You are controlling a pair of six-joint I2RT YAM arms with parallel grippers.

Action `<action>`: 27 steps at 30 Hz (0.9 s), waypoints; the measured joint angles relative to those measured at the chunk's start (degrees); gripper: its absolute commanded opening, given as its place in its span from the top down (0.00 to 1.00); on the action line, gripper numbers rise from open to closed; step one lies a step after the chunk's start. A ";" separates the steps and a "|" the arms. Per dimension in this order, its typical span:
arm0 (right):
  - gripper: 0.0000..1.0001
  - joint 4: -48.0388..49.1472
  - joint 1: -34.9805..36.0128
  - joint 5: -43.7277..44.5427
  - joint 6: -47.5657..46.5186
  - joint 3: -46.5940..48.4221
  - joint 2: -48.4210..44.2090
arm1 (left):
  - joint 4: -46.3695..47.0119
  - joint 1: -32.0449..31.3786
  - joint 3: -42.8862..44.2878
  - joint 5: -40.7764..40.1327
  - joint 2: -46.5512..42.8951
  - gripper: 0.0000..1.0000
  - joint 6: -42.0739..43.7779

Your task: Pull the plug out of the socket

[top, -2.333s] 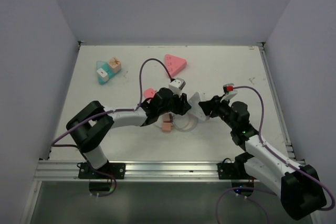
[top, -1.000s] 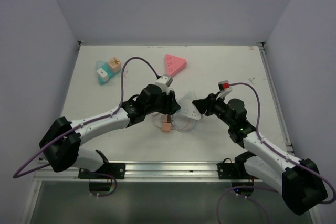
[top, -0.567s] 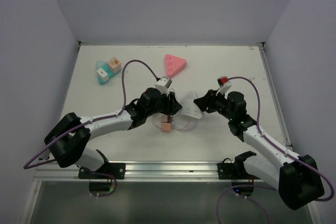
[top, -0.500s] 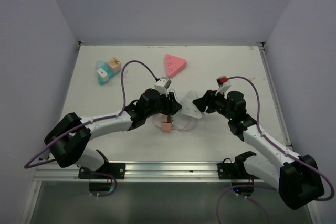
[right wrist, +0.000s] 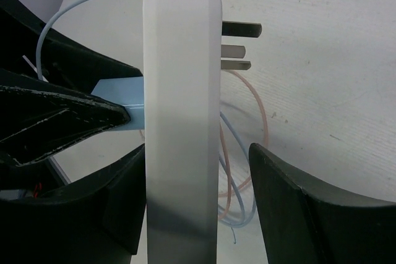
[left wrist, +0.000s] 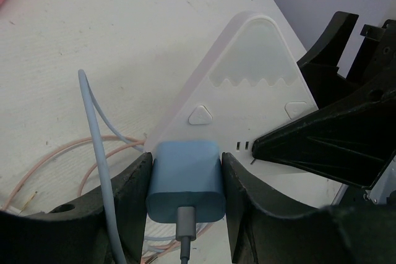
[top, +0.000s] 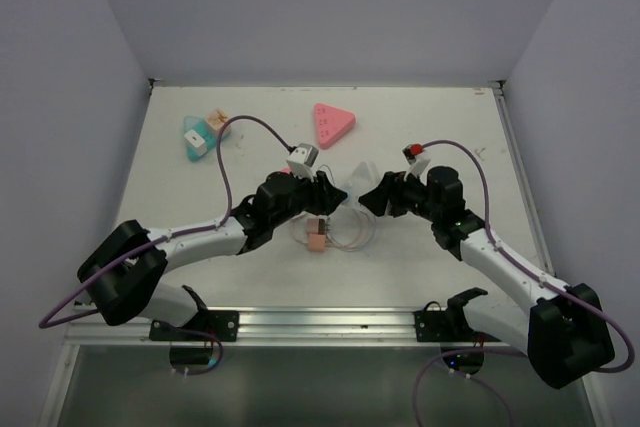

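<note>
The socket (top: 358, 187) is a white triangular adapter held above the table's middle, its metal prongs (right wrist: 238, 47) pointing right in the right wrist view. A blue plug (left wrist: 185, 177) with a grey cable sits in the socket's face (left wrist: 247, 91). My left gripper (left wrist: 185, 159) is shut on the plug, one finger pressed to each side. My right gripper (right wrist: 197, 151) straddles the socket's edge (right wrist: 182, 122). It is open, with its left finger close to the socket and a clear gap at the right finger.
A pink plug (top: 316, 239) with coiled pink and blue cables (top: 345, 237) lies on the table below the grippers. A pink triangular adapter (top: 333, 122) lies at the back. Teal (top: 197, 134) and orange (top: 216, 122) blocks lie back left.
My right gripper's jaws have opened off the socket. Both wrists have shifted slightly to the left, and the left gripper keeps its hold on the plug.
</note>
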 measured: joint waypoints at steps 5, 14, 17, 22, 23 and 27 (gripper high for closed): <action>0.49 0.07 0.00 -1.99 -0.63 1.25 0.81 | 1.18 0.00 0.00 -0.09 -0.02 1.00 -0.22; 1.00 -1.92 0.11 -2.47 -2.62 2.93 1.33 | 0.83 -0.11 0.00 -0.92 -0.33 1.00 -0.17; 1.00 -4.31 0.09 0.28 -3.93 2.97 1.22 | 0.22 -0.09 0.00 -1.90 -1.81 1.00 0.24; 1.00 -8.85 0.09 8.04 -5.42 2.97 -0.87 | -2.84 -0.09 0.09 -2.67 -5.49 1.00 1.14; 1.00 -9.31 0.07 9.75 -5.60 2.97 -1.51 | -3.74 -0.09 0.15 -2.73 -6.14 1.00 1.18; 1.00 -9.73 0.00 13.44 -5.84 2.97 -3.50 | -7.34 -0.04 0.26 -2.71 -8.09 1.00 1.36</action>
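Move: The left hand already grips the blue plug, still in the white socket, whose middle is roughly 5 cm to this hand's right and 2 cm ahead, at its height. From the open right hand the socket's middle lies about 2 cm left and 3 cm ahead, level; the blue plug about 6 cm left and 2 cm ahead, level; and the brown plugs about 12 cm left, 5 cm back and 12 cm below. Right fingers pinch the socket and pull it about 4 cm right; the left, gripping the plug, lifts leftward. ##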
